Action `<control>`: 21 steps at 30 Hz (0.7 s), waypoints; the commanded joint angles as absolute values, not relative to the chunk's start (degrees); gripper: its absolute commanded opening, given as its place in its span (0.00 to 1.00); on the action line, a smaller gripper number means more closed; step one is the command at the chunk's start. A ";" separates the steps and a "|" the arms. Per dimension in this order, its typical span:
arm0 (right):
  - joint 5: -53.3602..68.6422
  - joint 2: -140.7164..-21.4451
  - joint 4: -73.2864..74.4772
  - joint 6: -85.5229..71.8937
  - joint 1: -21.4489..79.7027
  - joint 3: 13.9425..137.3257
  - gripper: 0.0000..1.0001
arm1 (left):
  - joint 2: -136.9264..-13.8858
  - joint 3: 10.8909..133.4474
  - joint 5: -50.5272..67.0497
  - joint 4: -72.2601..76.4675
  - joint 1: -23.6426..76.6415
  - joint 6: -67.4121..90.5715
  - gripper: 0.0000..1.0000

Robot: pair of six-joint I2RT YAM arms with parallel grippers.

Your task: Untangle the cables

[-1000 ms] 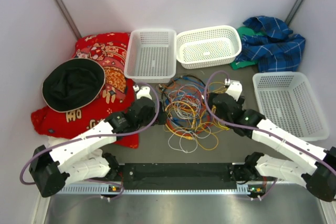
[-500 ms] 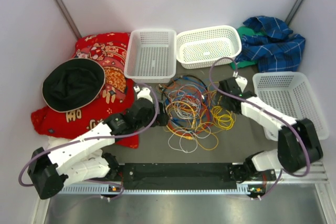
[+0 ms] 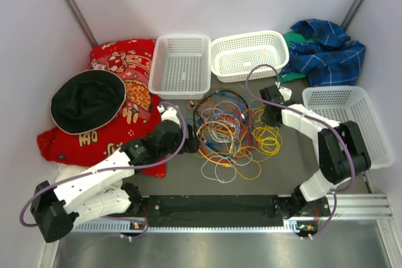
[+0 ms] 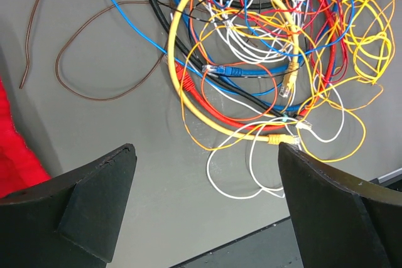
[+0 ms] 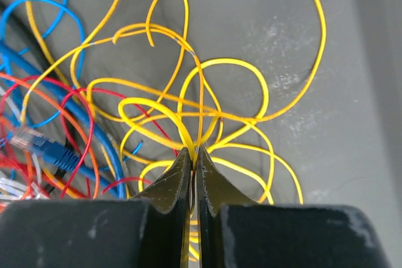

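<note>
The cables (image 3: pixel 225 131) lie in a tangled heap of yellow, orange, blue, white, red and black loops mid-table. My right gripper (image 5: pixel 195 150) is down at the heap's right side (image 3: pixel 269 119), shut on thin yellow cable loops (image 5: pixel 217 114) pinched between its tips. My left gripper (image 4: pixel 206 149) hovers wide open over bare table at the heap's left edge (image 3: pixel 187 137), holding nothing. A thick yellow cable (image 4: pixel 188 42), blue connectors and white loops lie just beyond its fingers. A loose brown wire (image 4: pixel 100 92) lies apart on the left.
Two white baskets (image 3: pixel 181 66) (image 3: pixel 248 56) stand behind the heap and a third (image 3: pixel 342 123) to the right. A red patterned cloth (image 3: pixel 125 67) with a black hat (image 3: pixel 88 100) lies left, a blue plaid cloth (image 3: pixel 326 51) back right. A black rail (image 3: pixel 213 205) runs along the front.
My right arm swung round to the heap's right side and its jaws went from open to shut on the yellow loops. The left arm barely shifted and stayed open.
</note>
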State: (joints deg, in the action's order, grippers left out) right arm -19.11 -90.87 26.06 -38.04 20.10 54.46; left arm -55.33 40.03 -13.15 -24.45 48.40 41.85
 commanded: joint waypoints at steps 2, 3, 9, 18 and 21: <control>-19.52 -77.99 28.72 -36.30 20.21 58.62 0.00 | -53.53 40.95 -15.11 -23.20 48.34 40.96 0.99; -18.82 -75.35 29.35 -36.30 21.26 59.58 0.00 | -53.35 41.39 -15.38 -23.81 48.34 40.70 0.99; -16.79 -57.32 35.22 -31.73 32.06 70.01 0.00 | -51.33 45.17 -18.10 -22.68 48.25 37.53 0.99; -9.15 -53.62 44.30 -35.67 34.01 81.03 0.00 | -46.67 42.28 -7.83 5.33 48.34 28.22 0.99; -6.52 -53.35 44.30 -37.43 34.01 81.91 0.00 | -47.19 39.65 -5.02 18.15 48.25 25.15 0.99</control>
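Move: The yellow cable is already pinched in my right fingers, low over the table, with its loose coils about 4 cm back and some 3 cm below. The middle of the multicoloured tangle lies roughly 14 cm to my right hand's left and 3 cm back; the right-hand basket is about 25 cm to its right and 2 cm back. From my open left hand, those yellow coils lie some 23 cm right, 2 cm ahead and 12 cm below. Keeping the yellow cable pinched in my shut right fingers, I whip it up off the table by about 35 cm, drawing back some 9 cm and a bit left as I climb, tipping the fingers up about 40 degrees and easing off at the top. My left hand, still wide open and empty, follows later, rising about 13 cm and tilting its fingers upward. ##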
